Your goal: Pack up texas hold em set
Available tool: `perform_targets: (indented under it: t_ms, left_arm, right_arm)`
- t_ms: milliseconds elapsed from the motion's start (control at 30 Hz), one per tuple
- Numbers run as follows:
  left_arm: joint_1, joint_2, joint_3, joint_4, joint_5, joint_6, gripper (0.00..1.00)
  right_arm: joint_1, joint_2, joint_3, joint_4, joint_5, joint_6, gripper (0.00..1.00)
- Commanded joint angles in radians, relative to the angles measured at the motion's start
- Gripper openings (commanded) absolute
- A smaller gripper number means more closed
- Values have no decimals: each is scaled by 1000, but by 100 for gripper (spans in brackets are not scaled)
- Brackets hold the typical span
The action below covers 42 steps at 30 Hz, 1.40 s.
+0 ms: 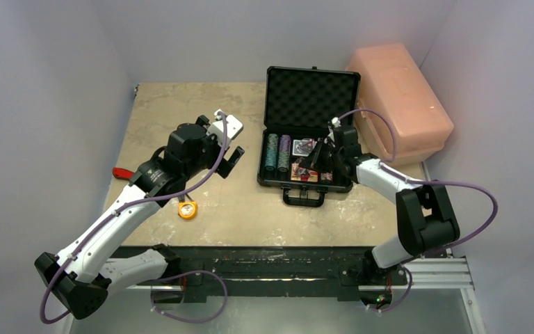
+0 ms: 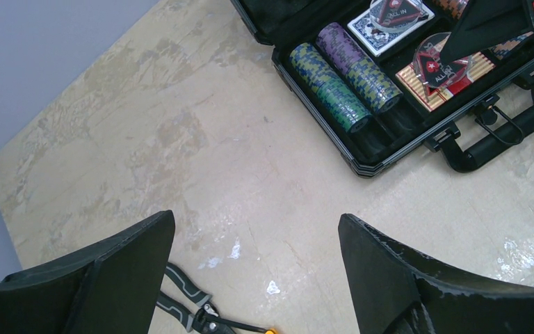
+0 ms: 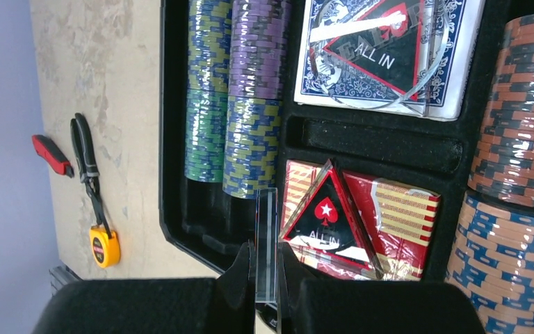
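Note:
The black briefcase (image 1: 311,97) lies open at the middle back, lid up, handle (image 2: 507,136) toward me. Its tray holds teal and purple chip stacks (image 3: 236,90), brown chip stacks (image 3: 521,160), a blue card deck (image 3: 389,49) and a red card deck (image 3: 396,216). A triangular "ALL IN" marker (image 3: 327,219) lies on the red deck. My right gripper (image 3: 266,254) hangs over the tray's near edge, shut on a clear plastic piece (image 3: 267,223) seen edge-on. My left gripper (image 2: 257,223) is open and empty above bare table, left of the case.
A big pink plastic box (image 1: 400,101) stands right of the case, against its lid. An orange tape measure (image 1: 188,210) lies on the table under my left arm. Grey-handled pliers (image 2: 181,299) and a red-handled tool (image 1: 122,172) are at the table's left edge.

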<state>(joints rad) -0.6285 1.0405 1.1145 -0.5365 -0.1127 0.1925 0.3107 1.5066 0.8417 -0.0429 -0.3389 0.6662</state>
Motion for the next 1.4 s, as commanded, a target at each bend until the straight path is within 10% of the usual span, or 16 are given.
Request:
perform_targets:
  t_ms: [0, 400, 867, 1367]
  left_arm:
    - [5, -1, 4, 31, -4, -19, 87]
    - [4, 0, 4, 29, 0, -19, 86]
    - [5, 0, 4, 27, 1, -18, 86]
    - [6, 0, 4, 26, 1, -16, 86]
  right_arm:
    - [-10, 18, -6, 70, -38, -25, 0]
    - [-37, 74, -24, 67, -39, -34, 1]
    - [-50, 42, -34, 7, 5, -51, 50]
    - [-51, -54, -4, -100, 81, -101, 52]
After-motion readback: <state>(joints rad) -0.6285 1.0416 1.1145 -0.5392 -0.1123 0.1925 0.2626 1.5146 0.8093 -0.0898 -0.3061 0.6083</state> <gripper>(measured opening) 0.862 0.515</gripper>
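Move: The clear disc stands edge-up in the right fingers, above the red card deck with the triangular marker on it; the deck's middle is about 4 cm below this hand, 1 cm back and 1 cm right. The purple chip stack stands 6 cm ahead and 5 cm left, the blue card deck 8 cm ahead and 1 cm right, the blue-orange stack 9 cm right and 1 cm back, all some 4 cm below. From the left hand the red deck lies about 25 cm right, 3 cm ahead, 20 cm down. Lower the right gripper about 3 cm in all towards the red deck, keeping the disc pinched for the first half of the descent and opening the fingers to about half way over the last part. Already draw off to the right as they open, nearly 3 cm in all, with the wrist barely turning, so the fingers leave the disc behind. ##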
